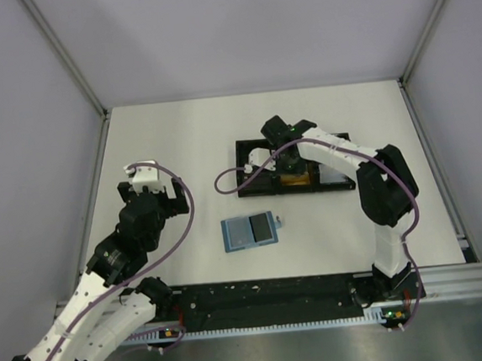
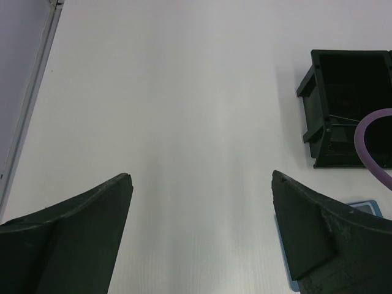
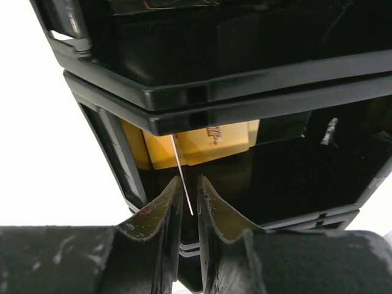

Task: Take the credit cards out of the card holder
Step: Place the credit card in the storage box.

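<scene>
The teal-blue card holder [image 1: 250, 230] lies open in mid-table, a black credit card [image 1: 263, 226] on its right leaf; its corner [image 2: 367, 206] shows in the left wrist view. An orange-gold credit card [image 3: 205, 142] lies in the black tray's middle compartment. My right gripper [image 3: 190, 179] hangs over that compartment [image 1: 291, 161]. Its jaws stand a narrow gap apart. A thin pale edge [image 3: 182, 174] like a card seen edge-on leans in the gap, touching neither finger that I can see. My left gripper [image 2: 200, 177] is wide open over bare table, left of the holder [image 1: 152, 192].
The long black tray [image 1: 341, 182] sits behind the holder, a white wad of paper [image 1: 258, 158] in its right compartment; its end wall [image 2: 318, 110] shows in the left wrist view. A purple cable [image 1: 224, 180] loops off the tray's left end. Metal frame posts line both table sides.
</scene>
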Controlling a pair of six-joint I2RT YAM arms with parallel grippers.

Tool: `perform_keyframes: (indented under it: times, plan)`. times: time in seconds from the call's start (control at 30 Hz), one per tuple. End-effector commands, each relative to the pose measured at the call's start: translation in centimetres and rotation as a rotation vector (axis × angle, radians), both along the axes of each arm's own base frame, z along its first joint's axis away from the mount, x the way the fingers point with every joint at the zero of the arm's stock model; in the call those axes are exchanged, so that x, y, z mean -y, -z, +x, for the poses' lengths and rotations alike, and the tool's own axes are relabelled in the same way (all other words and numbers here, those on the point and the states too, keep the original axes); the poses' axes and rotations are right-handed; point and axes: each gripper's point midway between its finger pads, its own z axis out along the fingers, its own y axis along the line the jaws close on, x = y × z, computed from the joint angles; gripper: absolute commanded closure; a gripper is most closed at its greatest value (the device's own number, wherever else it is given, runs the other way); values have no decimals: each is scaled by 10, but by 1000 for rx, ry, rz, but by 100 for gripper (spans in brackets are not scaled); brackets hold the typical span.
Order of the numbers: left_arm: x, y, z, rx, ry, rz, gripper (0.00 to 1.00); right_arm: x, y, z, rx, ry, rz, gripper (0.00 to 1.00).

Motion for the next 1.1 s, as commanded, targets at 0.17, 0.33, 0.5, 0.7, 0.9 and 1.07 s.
perform_keyframes:
  times: [0.17, 0.33, 0.5, 0.7, 0.9, 1.07]
  plan:
    - [3, -7, 6, 32, 3, -24, 1, -3, -42, 48, 212, 114, 31, 70]
    - [3, -7, 6, 30, 4, -30, 1, -8, -77, 53, 290, 231, 144, 53]
    - [11, -5, 6, 12, 32, -50, 2, -11, -114, 45, 351, 481, 340, 39]
    - [46, -7, 3, -63, 157, -171, 1, -25, -130, 3, 252, 719, 639, 36]
    - [95, 6, -8, -161, 317, -377, 1, -48, -142, -44, 119, 797, 1012, 36]
    - [137, 34, -17, -273, 440, -562, 3, -70, -143, -83, -41, 745, 1277, 36]
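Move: The right hand is down in the storage box's middle compartment, a card's edge between its barely parted tips. The yellow cards lie 2 cm back, 1 cm left and slightly below; the left compartment is 10 cm left and 1 cm ahead. The open card holder lies about 14 cm back, 13 cm left and 5 cm lower. From the left hand, the holder is some 18 cm right, 4 cm back and 22 cm below. Open the right fingers wider to leave the card, easing about 4 cm forward while rising out of the middle compartment, then lift to roughly 11 cm and sweep back some 10 cm towards the box's front edge, turning clockwise and tilting the fingers to point down-left. Late on, bring the open left gripper about 9 cm right towards the card holder, sinking slightly, its right side dipping and its nose turning right. ##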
